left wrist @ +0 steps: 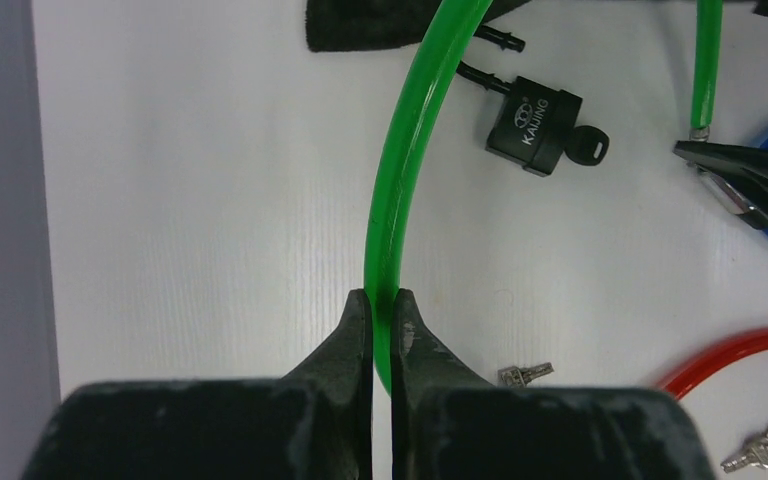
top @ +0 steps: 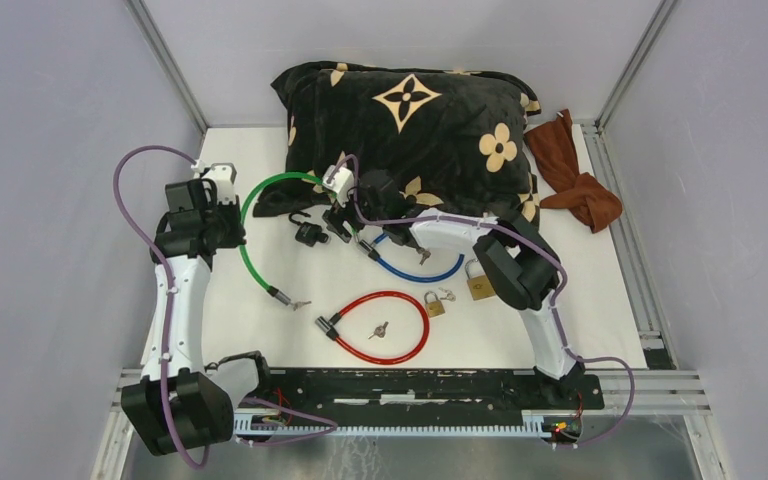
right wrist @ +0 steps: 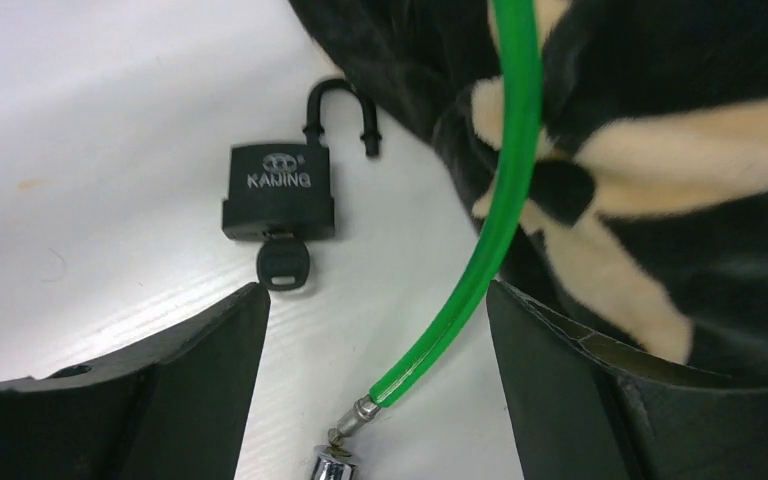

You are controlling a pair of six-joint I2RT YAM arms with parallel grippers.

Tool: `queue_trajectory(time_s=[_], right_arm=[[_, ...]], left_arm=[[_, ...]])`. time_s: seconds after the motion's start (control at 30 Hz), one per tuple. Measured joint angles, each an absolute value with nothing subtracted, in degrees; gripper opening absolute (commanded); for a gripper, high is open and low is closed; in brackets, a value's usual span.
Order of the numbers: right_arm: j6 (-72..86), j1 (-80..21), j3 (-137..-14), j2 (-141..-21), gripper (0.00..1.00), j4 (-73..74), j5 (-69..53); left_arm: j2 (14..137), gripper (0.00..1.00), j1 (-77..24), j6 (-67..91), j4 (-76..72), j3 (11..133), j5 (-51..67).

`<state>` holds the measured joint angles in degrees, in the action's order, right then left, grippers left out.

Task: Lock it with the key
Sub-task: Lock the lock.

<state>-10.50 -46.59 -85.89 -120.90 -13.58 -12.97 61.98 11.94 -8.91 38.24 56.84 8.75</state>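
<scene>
A green cable lock [top: 247, 262] curves across the white table; its metal tip [right wrist: 360, 410] lies between my right fingers. My left gripper [top: 232, 215] is shut on the green cable [left wrist: 383, 250], pinching it at the fingertips [left wrist: 383, 312]. My right gripper [top: 343, 212] is open, its jaws either side of the cable's end [right wrist: 375, 300] without touching it. A black padlock [top: 308, 233] with an open shackle lies close by, a black-headed key [right wrist: 283, 265] in its keyhole; it shows in the left wrist view [left wrist: 538, 125] and the right wrist view [right wrist: 280, 195].
A black flowered pillow [top: 415, 125] lies at the back, against my right gripper. A blue cable [top: 420, 268], a red cable lock [top: 380, 325], two brass padlocks [top: 478, 284] and loose keys [left wrist: 525, 374] lie in front. A brown cloth [top: 575, 175] lies at the right.
</scene>
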Motion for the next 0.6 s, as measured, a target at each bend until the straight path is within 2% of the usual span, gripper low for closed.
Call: queue_trajectory(time_s=[0.2,0.5,0.53,0.6], right_arm=[[-6.1,-45.3,-86.1,-125.3,0.65,-14.3,-10.1],[4.0,-40.6,-84.9,-125.9,0.56,-19.2,-10.5],[4.4,-40.5,-84.9,-126.1,0.53,-19.4,-10.6],[5.0,-40.7,-84.9,-126.7,0.4,-19.7,-10.7]], left_arm=[[60.8,0.02,11.2,-9.9,40.6,56.8,12.4],[60.8,0.02,10.9,-9.9,41.8,56.8,15.2],[60.8,0.02,10.8,-9.9,41.8,56.8,15.4],[60.8,0.02,10.8,-9.9,41.9,56.8,15.6]])
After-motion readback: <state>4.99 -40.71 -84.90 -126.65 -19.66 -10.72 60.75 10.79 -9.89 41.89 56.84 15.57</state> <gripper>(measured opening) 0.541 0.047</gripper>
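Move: The green cable's free metal end hangs right by my open right hand, some 2 cm back, 2 cm to its right and 4 cm below. On the table about 11 cm below that hand, the blue cable's barrel lies 5 cm to its right and 3 cm back, and the black padlock 10 cm to its left and 2 cm ahead. From my left hand, which holds the cable, the free end is roughly 25 cm right, 7 cm ahead and 10 cm lower. I drop my right hand about 4 cm, then carry it some 5 cm forward and 3 to 4 cm right, turning it about 15 degrees clockwise and tipping it further down, to bring the green cable above its metal end between my fingers as they close part way. My left hand keeps its pinch on the cable and shifts about 3 cm right, slightly back. ##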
